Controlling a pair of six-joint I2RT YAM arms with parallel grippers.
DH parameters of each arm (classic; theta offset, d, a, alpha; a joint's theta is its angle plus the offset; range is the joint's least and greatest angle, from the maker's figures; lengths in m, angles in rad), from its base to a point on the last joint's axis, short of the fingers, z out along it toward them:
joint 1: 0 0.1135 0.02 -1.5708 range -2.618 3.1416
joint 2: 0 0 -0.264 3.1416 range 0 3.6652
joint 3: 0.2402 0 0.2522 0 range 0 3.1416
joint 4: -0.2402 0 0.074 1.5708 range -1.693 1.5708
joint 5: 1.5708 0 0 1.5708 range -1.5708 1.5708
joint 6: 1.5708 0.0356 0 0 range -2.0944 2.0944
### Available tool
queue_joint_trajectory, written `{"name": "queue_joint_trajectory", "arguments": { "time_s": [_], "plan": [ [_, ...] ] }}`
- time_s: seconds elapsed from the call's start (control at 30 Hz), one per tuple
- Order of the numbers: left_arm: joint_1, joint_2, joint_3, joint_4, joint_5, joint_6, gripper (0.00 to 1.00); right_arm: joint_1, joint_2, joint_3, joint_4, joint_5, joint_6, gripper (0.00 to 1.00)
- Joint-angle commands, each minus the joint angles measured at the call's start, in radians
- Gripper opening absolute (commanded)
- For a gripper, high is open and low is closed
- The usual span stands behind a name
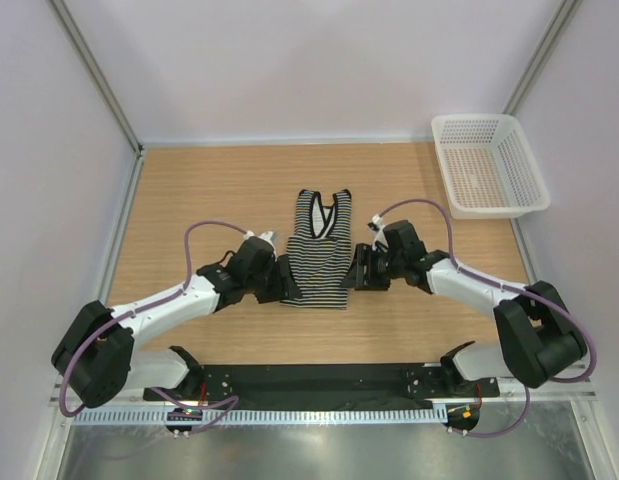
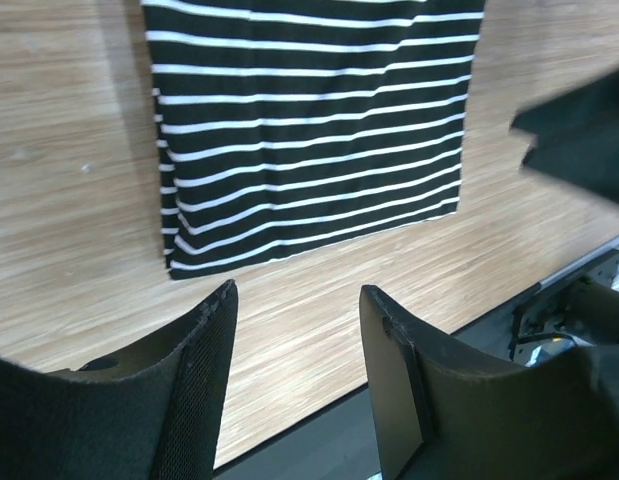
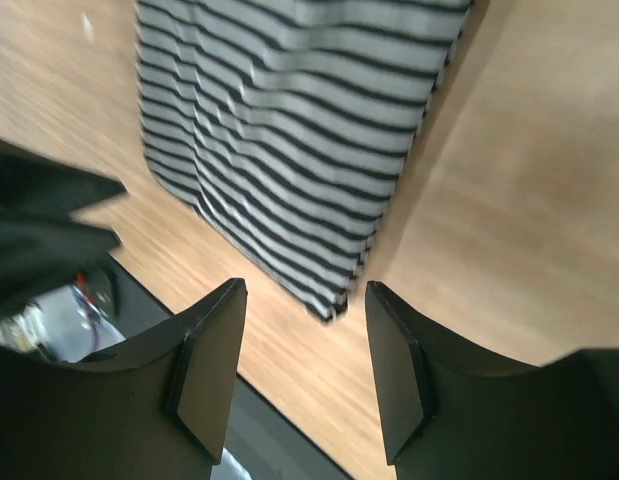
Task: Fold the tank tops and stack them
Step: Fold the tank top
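One striped tank top [image 1: 321, 250] lies flat in the middle of the wooden table, spread out unfolded with its neck and straps at the far end. My left gripper [image 1: 287, 283] hovers at its near left corner, open and empty. In the left wrist view the tank top's hem [image 2: 309, 140] lies just beyond my left gripper [image 2: 299, 290], only bare wood between the fingers. My right gripper [image 1: 357, 270] sits at the near right edge, also open. In the right wrist view the tank top's corner [image 3: 299, 130] lies between my right gripper's open fingers.
A white mesh basket [image 1: 535, 178] stands at the far right corner of the table. The black mounting plate [image 1: 309, 380] runs along the near edge. The right arm [image 2: 579, 130] shows in the left wrist view, and the left arm [image 3: 39, 220] shows in the right wrist view.
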Motion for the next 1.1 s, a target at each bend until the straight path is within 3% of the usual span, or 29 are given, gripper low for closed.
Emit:
{"name": "queue_joint_trajectory", "arguments": {
  "time_s": [0.0, 0.1, 0.4, 0.7, 0.77, 0.8, 0.83, 0.93, 1.07],
  "plan": [
    [0.013, -0.025, -0.014, -0.059, -0.03, 0.038, 0.52, 0.083, -0.1, -0.033, -0.093, 0.103, -0.001, 0.57],
    [0.022, -0.028, -0.043, -0.058, -0.029, 0.039, 0.51, 0.149, -0.115, -0.05, -0.12, 0.151, 0.025, 0.58],
    [0.027, 0.017, -0.095, 0.003, -0.021, 0.032, 0.47, 0.194, -0.057, -0.089, -0.061, 0.18, 0.062, 0.54],
    [0.027, 0.066, -0.076, 0.042, -0.012, 0.042, 0.42, 0.203, 0.055, -0.076, 0.025, 0.152, 0.07, 0.42],
    [0.027, 0.087, -0.073, 0.054, -0.006, 0.042, 0.41, 0.205, 0.067, -0.078, 0.042, 0.139, 0.071, 0.35],
    [0.027, 0.092, -0.072, 0.056, -0.001, 0.041, 0.38, 0.208, 0.075, -0.079, 0.048, 0.128, 0.07, 0.3],
    [0.027, 0.098, -0.073, 0.06, 0.004, 0.041, 0.37, 0.208, 0.077, -0.078, 0.048, 0.12, 0.068, 0.18],
    [0.029, 0.107, -0.078, 0.068, 0.008, 0.044, 0.24, 0.209, 0.055, -0.084, 0.018, 0.118, 0.062, 0.01],
    [0.027, 0.084, -0.092, 0.066, 0.023, 0.046, 0.03, 0.209, 0.003, -0.089, -0.051, 0.137, 0.047, 0.01]
  ]
}}
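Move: Each hand is open above the folded tank top's near edge. The near left corner is about 1 cm back and 3 cm left of the left hand, some 6 cm below it; the near right corner is roughly 15 cm to that hand's right. From the right hand, its own near right corner is about 5 cm back, 2 cm left and 6 cm below; the shoulder straps lie some 27 cm ahead and 8 cm left. Both hands end pinching the near corners of the folded tank top, fingers going from half open to nearly shut as they finish sinking. The left hand drops about 5 cm while easing left and slightly back onto its corner; the right hand first sweeps back some 6 cm, then sinks about 5 cm, its wrist tilting around 10 degrees. ##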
